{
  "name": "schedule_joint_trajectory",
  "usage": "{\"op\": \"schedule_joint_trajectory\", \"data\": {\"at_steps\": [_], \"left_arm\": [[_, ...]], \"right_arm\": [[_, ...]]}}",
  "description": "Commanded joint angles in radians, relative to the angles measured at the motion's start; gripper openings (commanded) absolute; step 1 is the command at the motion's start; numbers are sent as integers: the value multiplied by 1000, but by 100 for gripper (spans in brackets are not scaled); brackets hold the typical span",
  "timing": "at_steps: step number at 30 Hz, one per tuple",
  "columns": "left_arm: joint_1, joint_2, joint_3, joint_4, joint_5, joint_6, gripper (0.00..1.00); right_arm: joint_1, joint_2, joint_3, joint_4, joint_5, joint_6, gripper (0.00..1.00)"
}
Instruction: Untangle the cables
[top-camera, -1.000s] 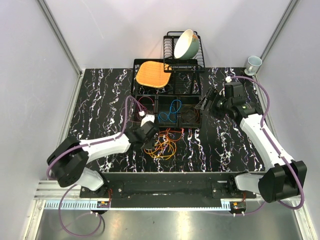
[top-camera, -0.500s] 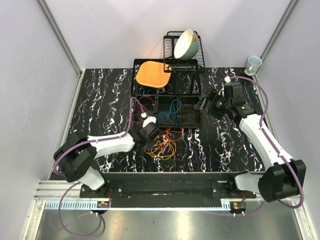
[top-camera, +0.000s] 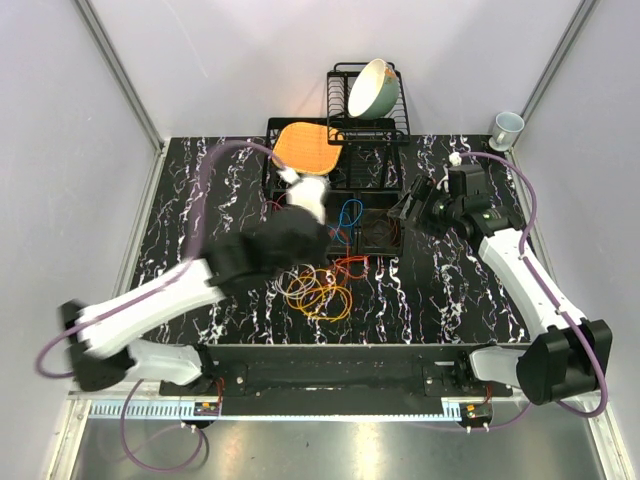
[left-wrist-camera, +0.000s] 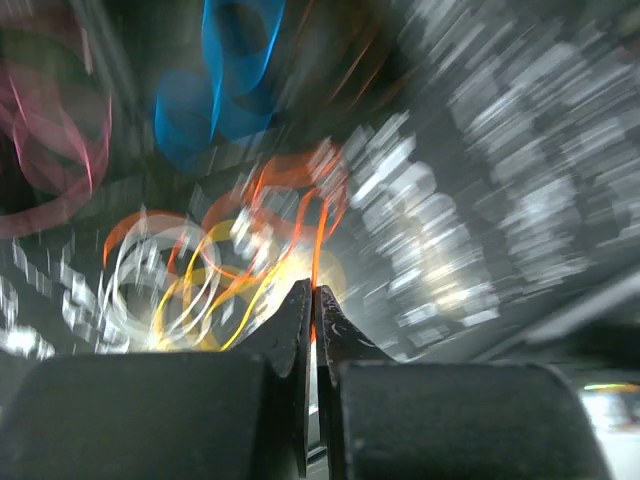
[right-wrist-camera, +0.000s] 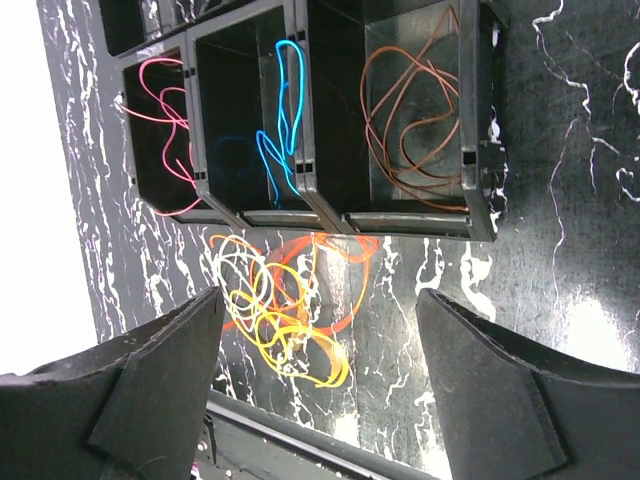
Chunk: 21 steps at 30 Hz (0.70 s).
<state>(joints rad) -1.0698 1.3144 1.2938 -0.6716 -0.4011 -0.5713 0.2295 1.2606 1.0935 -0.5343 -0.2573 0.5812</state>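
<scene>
The cables (top-camera: 320, 290) lie as an orange, yellow and white tangle on the black marbled table, just in front of a black three-compartment tray (top-camera: 340, 192). In the right wrist view the tangle (right-wrist-camera: 285, 310) shows clearly. My left gripper (left-wrist-camera: 312, 292) is shut on an orange cable (left-wrist-camera: 322, 225) that rises from the blurred tangle. From above, the left gripper (top-camera: 310, 243) hangs over the tangle's far left edge, motion-blurred. My right gripper (right-wrist-camera: 318, 300) is open and empty, held high beside the tray's right end (top-camera: 408, 208). The tray holds a pink cable (right-wrist-camera: 160, 120), a blue cable (right-wrist-camera: 285, 100) and a brown cable (right-wrist-camera: 410, 110).
A black dish rack (top-camera: 385, 125) at the back carries a pale bowl (top-camera: 372, 88) and an orange square mat (top-camera: 303, 148). A small cup (top-camera: 507, 126) stands at the far right corner. White walls close in the table on both sides.
My left gripper closed on the orange cable, then the left arm rose and swung toward the tray, pulling the tangle. The right arm has stayed still.
</scene>
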Motion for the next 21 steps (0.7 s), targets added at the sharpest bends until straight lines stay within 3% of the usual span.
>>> {"op": "schedule_joint_trajectory", "data": {"at_steps": [1,5,8,13,16,18,21], "left_arm": [[-18,-263,105,-30,-85,71,0],[-18,-480,-100,191,-105,120,0],[-16,-544,-198,144,-220,46,0],[-16,-537,-289,99,-229,-57,0],[-16,-512,-303,89,-240,-79,0],[-16,-500,-285,76,-257,-82,0],[-16,-488,-268,66,-272,-76,0]], "right_arm": [[2,-76,26,104,-39,-24,86],[2,-154,-20,224,-141,-15,88],[2,-190,-64,333,-262,11,90],[16,-152,-119,450,-463,58,89],[108,-141,-126,395,-415,8,89],[194,-106,-115,343,-280,-15,88],[220,-35,-135,283,-177,64,81]]}}
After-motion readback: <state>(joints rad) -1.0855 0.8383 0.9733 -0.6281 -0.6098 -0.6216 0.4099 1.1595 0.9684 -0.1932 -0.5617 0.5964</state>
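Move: My left hand, shut on one end of the red-orange cable, hangs about 23 cm above the table. The white cable lies 10 cm to its left and 1 ahead, the yellow cable 4 cm left and 1 back, and the red-orange loops 4 cm ahead and 1 right. From my open right hand those loops are some 7 cm back, 10 left and 19 below; the brown cable is 2 cm ahead and 5 left, the blue cable 5 ahead and 11 left, both about 18 below. Still pinching the red-orange cable, I fling my left hand up and to the left, fingertips tilting up, then sink almost back to the starting height, ending about 10 cm farther left, above the white cable. My right hand rises some 9 cm, then swings left and back while dipping, turning counter-clockwise, fingers staying wide open, until it hangs roughly over the red-orange loops. ##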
